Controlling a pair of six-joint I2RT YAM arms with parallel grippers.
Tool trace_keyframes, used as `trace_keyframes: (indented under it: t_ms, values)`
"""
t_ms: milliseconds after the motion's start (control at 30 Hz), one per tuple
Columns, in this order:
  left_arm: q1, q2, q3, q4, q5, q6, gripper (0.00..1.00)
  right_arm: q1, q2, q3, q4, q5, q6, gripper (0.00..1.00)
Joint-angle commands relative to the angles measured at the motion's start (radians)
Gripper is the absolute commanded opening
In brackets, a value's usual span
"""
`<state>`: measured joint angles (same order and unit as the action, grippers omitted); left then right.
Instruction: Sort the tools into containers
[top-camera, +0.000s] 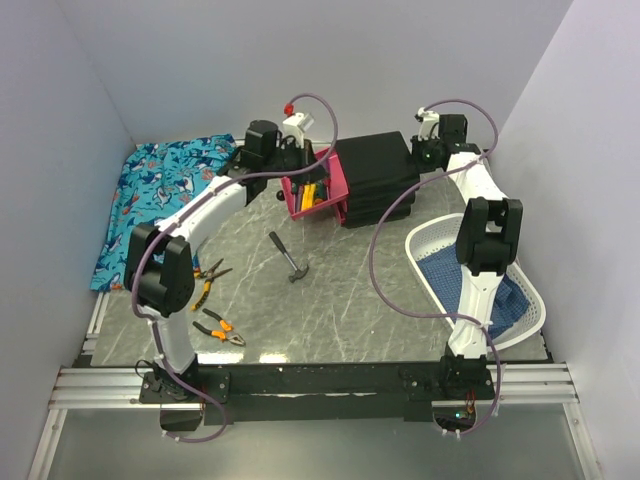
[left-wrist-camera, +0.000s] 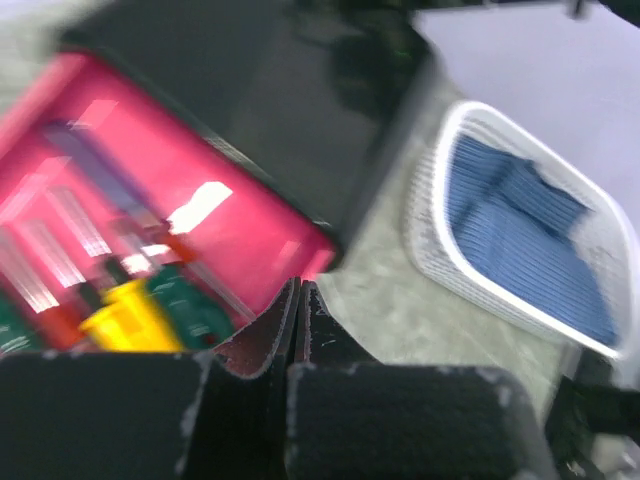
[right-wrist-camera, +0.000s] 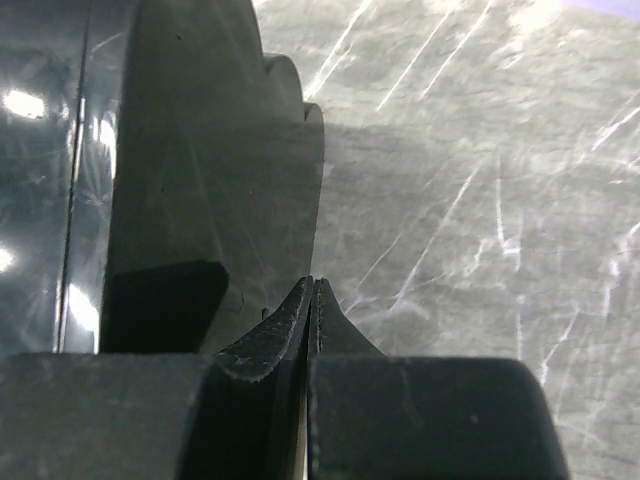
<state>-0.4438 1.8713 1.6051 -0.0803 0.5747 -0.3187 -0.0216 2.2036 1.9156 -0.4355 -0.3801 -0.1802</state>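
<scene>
An open pink drawer (top-camera: 318, 192) juts from the black cabinet (top-camera: 380, 175) and holds screwdrivers (top-camera: 308, 193). In the left wrist view the drawer (left-wrist-camera: 230, 215) shows green and yellow handles (left-wrist-camera: 135, 315) inside, blurred. My left gripper (left-wrist-camera: 300, 287) is shut and empty, hovering over the drawer. A black-handled hammer (top-camera: 288, 257) lies on the table. Orange-handled pliers (top-camera: 208, 278) and more pliers (top-camera: 221, 331) lie near the left arm. My right gripper (right-wrist-camera: 314, 283) is shut and empty beside the cabinet's right side (top-camera: 427, 155).
A shark-patterned blue cloth (top-camera: 160, 200) lies at the far left. A white basket (top-camera: 430, 235) holding a folded blue cloth (top-camera: 505, 295) sits at the right, around the right arm. The cabinet wall (right-wrist-camera: 200, 150) stands close on the right gripper's left.
</scene>
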Motion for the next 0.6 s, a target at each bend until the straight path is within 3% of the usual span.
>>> trace_keyframes:
  t_ms: [0, 233, 567]
  values:
    - [0.034, -0.115, -0.013, -0.048, -0.157, 0.053, 0.01, 0.026, -0.019, -0.015, -0.012, -0.017, -0.002, 0.0]
    - [0.204, -0.08, -0.114, -0.062, -0.228, 0.093, 0.01, 0.026, -0.007, -0.006, -0.014, -0.005, -0.008, 0.0]
    - [0.238, 0.123, -0.025, -0.044, -0.17, 0.115, 0.01, 0.025, -0.008, -0.024, -0.016, 0.012, -0.024, 0.0]
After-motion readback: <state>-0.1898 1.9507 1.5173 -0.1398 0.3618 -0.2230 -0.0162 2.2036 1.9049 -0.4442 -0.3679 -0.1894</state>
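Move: The open drawer's black knob lies about 11 cm to the left of my left hand, some 6 cm ahead and 14 cm below. The pink drawer full of screwdrivers is about 9 cm ahead and 3 cm left. The black cabinet is 10 cm ahead and 12 cm right, and the hammer 10 cm back and 9 cm left on the table. From my right hand the knob is roughly 33 cm left and 7 cm back. With fingers still shut, I swing my left hand off from above the drawer, about 15 cm left and some 8 cm forward. I stay nearly level at first, then drop about 10 cm as the sideways travel ends, coming down close to the knob on its left. Meanwhile I turn the hand counter-clockwise by some 25 degrees. ##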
